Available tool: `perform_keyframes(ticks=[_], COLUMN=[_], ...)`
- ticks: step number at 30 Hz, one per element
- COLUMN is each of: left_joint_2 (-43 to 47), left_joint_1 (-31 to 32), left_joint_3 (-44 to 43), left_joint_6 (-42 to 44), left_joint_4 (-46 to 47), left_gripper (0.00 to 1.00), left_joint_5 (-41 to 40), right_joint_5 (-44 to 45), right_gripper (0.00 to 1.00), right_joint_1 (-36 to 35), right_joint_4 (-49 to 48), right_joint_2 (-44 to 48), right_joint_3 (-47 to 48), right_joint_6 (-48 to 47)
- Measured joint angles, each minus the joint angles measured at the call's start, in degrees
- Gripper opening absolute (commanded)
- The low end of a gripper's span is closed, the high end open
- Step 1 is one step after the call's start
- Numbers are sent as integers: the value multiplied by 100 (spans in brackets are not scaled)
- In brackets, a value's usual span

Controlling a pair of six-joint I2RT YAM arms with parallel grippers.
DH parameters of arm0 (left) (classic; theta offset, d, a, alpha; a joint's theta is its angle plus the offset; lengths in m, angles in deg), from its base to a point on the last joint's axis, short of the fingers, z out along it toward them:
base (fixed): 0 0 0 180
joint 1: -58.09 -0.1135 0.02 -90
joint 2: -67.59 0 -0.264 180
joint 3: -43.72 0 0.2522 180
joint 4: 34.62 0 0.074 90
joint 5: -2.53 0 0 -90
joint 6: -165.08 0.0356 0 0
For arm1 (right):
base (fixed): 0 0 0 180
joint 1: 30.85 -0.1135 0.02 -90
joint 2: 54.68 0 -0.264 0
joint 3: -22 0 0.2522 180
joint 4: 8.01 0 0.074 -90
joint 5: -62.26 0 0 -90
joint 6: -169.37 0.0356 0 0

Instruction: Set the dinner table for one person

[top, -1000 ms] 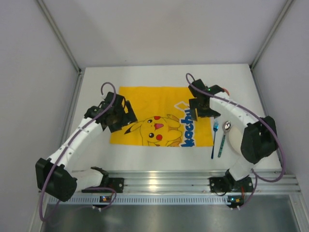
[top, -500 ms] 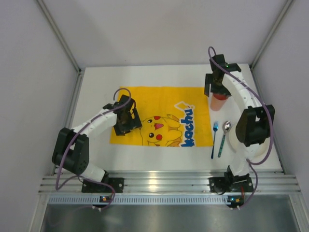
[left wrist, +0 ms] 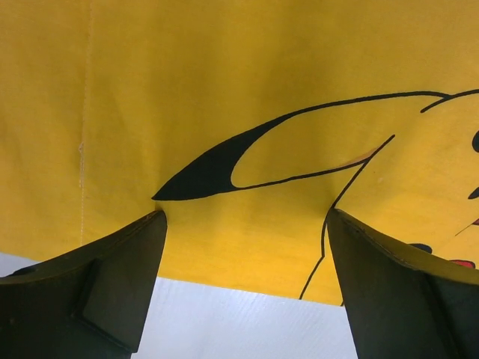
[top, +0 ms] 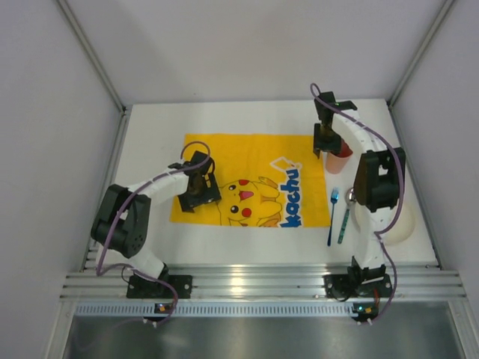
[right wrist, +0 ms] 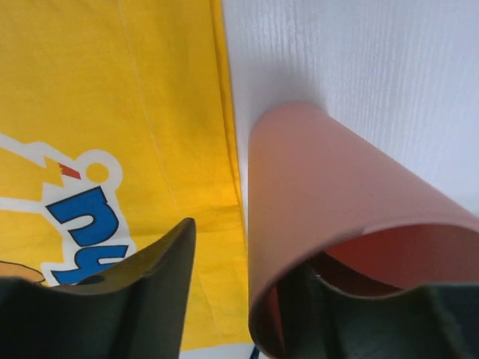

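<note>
A salmon-pink cup (top: 338,160) stands on the white dinner table (top: 150,134), just off the far right corner of the yellow Pikachu mat (top: 247,161). My right gripper (top: 327,142) is open and straddles the cup's rim. In the right wrist view, one finger is inside the cup (right wrist: 329,179) and the other is outside it, apart from the wall, so the gripper (right wrist: 243,250) holds nothing. My left gripper (top: 196,187) is open and empty. It hangs low over the mat's near left edge (left wrist: 224,75), with the gripper (left wrist: 245,217) above the Pikachu's ear.
A blue fork (top: 331,221) and a spoon (top: 346,213) lie side by side on the table right of the mat. A white plate (top: 402,224) shows partly behind the right arm. A ribbed aluminium rail (top: 254,280) runs along the near edge. Grey walls stand on three sides.
My right gripper moved from over the mat's right part to the back right, where the cup now stands. My left gripper shifted slightly right as its arm folded in.
</note>
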Motion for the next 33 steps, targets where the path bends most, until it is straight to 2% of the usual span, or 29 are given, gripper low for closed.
perform_keyframes(ticks=[1,2,4,5,6,13,19,25,33], left_joint_2=[70,168,420,555,660,852,1145,1499,1974], left_joint_1=[0,0,-2,-2,-2,-2,-7,-7,-7], left_joint_3=[72,181,437,573,675,686,-129,-898,-852], left_joint_6=[-13,-46,-98,-122,-144,-223,-223,-221,-238], left_joint_4=[57,133,245,254,236,-251,-715,-997,-1421], left_gripper=[94,94,94,94,94,95,96,96,96], left_joint_5=[0,-9,-15,-17,-15,-15,-22,-90,-286], right_joint_5=[-11,-11,-7,-4,4,199,118,-389,-872], right_gripper=[38,29,16,3,0,0,0,0,0], right_joint_1=[0,0,0,0,0,0,-94,-476,-798], right_joint_4=[-2,-9,-13,-13,-22,136,258,251,225], right_joint_2=[-31,-57,-79,-87,-87,-94,-44,-20,-457], right_joint_3=[0,0,0,0,0,251,761,1084,1644], right_joint_6=[0,-2,-13,-15,-39,20,109,101,46])
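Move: My right hand straddles the pink cup's left wall; the cup's middle is about 3 cm to the right and 5 cm below. Some 18 cm back and 9 cm down lie the fork, about 1 cm left, the spoon, 3 cm right, and the plate, 14 cm right. My open left fingertips are already down on the yellow placemat, whose middle is about 8 cm ahead and 14 cm right. I shut my right fingers on the cup's wall, one inside and one outside, lift about 5 cm, then swing the cup some 10 cm left and a little forward towards the placemat's far right corner, turning slightly counter-clockwise. Meanwhile my left hand, fingers open, drags the placemat under its tips back about 3.5 cm, then comes off, rising some 12 cm while easing forward again. ##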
